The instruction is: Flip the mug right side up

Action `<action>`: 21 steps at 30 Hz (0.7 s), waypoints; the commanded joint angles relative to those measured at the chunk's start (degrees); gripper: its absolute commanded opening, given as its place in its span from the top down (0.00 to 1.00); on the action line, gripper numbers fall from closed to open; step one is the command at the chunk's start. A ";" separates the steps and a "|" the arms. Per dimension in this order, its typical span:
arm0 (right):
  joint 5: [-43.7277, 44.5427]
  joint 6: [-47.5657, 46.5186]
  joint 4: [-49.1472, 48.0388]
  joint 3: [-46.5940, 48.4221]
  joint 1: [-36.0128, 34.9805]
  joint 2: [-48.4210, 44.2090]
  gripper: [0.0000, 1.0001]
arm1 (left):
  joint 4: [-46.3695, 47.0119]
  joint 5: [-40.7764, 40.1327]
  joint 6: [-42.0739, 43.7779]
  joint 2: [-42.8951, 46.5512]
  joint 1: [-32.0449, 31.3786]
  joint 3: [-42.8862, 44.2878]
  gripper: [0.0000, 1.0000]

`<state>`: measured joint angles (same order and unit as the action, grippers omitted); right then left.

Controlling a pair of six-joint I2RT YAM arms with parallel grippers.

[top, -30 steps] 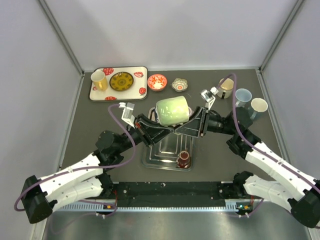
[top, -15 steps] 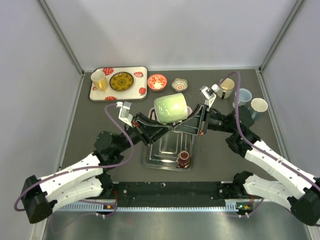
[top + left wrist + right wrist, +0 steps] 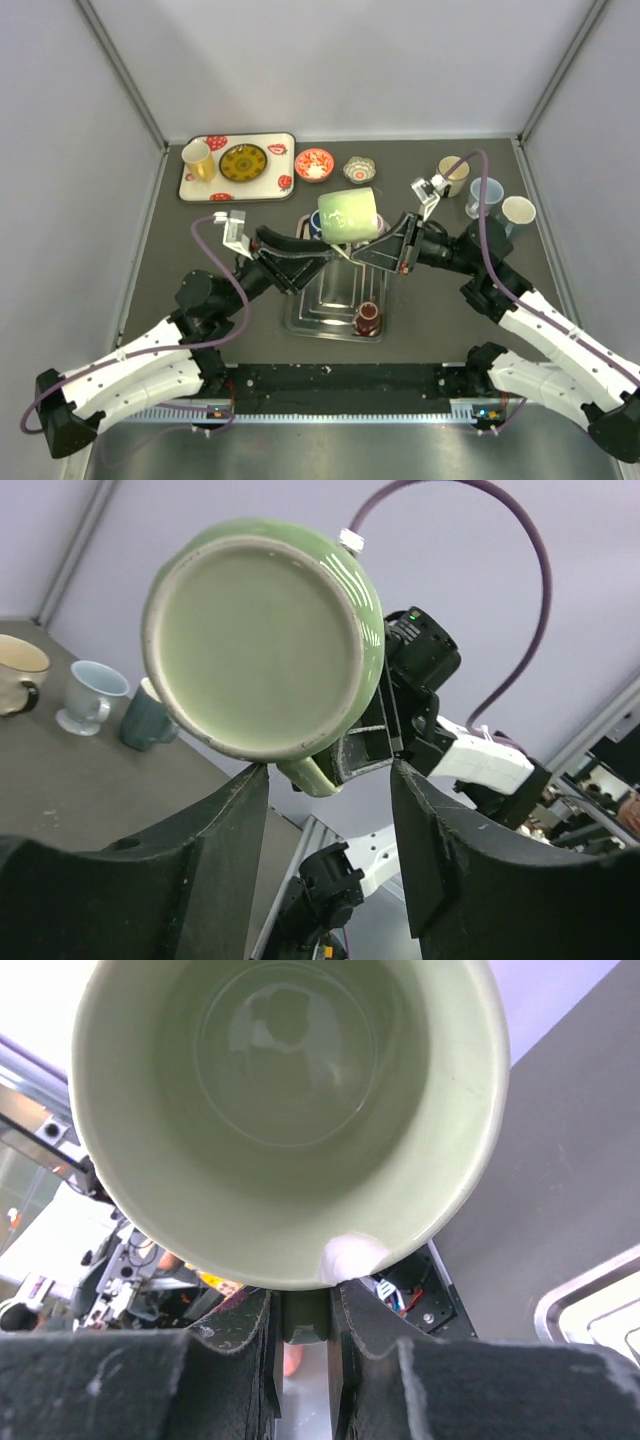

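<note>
The pale green mug hangs in the air above the metal tray, lying on its side. Its mouth faces my right wrist and its flat bottom faces my left wrist. My right gripper is shut on the mug's handle, which sits pinched between the two fingers below the rim. My left gripper is open just below the mug's bottom edge, holding nothing. Its left fingertip is near the mug's base, and I cannot tell whether they touch. From above, the left gripper points at the right gripper.
The metal tray lies under the mug with a dark red cup at its near right corner. A patterned tray with a yellow cup and plate is back left. Two small bowls and three mugs stand along the back.
My right gripper has shut on the mug's handle. My left gripper has then opened, let go of the mug and drawn back to the left. The mug has shifted slightly right.
</note>
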<state>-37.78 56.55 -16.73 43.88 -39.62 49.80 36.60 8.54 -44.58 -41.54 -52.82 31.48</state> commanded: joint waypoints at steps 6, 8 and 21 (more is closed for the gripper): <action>22.28 -20.92 35.15 18.24 0.50 -0.95 1.00 | -16.98 -20.91 5.55 12.52 0.17 0.07 0.40; 31.24 -25.59 44.48 24.48 1.20 1.86 1.00 | -18.31 -22.24 5.38 13.67 0.17 -1.07 0.40; 56.33 -38.71 55.23 42.60 10.43 31.31 1.00 | -35.54 -23.13 5.46 8.15 0.17 3.06 0.44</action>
<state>12.84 21.80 39.94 80.53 -33.06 75.42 5.56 -14.41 -40.29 -31.53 -52.75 32.14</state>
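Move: The green mug lies on its side, its handle in the right hand's fingers; the open table left of the cream mug is about 42 cm ahead of this hand, 20 cm right and 34 cm down. The cream mug is roughly 49 cm ahead and 31 cm right, the small flowered bowl 53 cm ahead and 5 cm right, both 33 cm down. For the open left hand, the blue mug is some 29 cm ahead, 3 cm left and 34 cm below; the pink mug is 12 cm to the right of that mug, level with it. The green mug, still pinched by its handle, is swept forward about 19 cm by the right hand, drifting right and sinking mostly late, towards the cream mug's side of the table. That wrist turns clockwise and tips its left-pointing fingers forward and down. The left hand, fingers already open, backs off left from the mug, then sinks and eases forward, turning some 30 degrees to bring its fingers round towards the tray. ##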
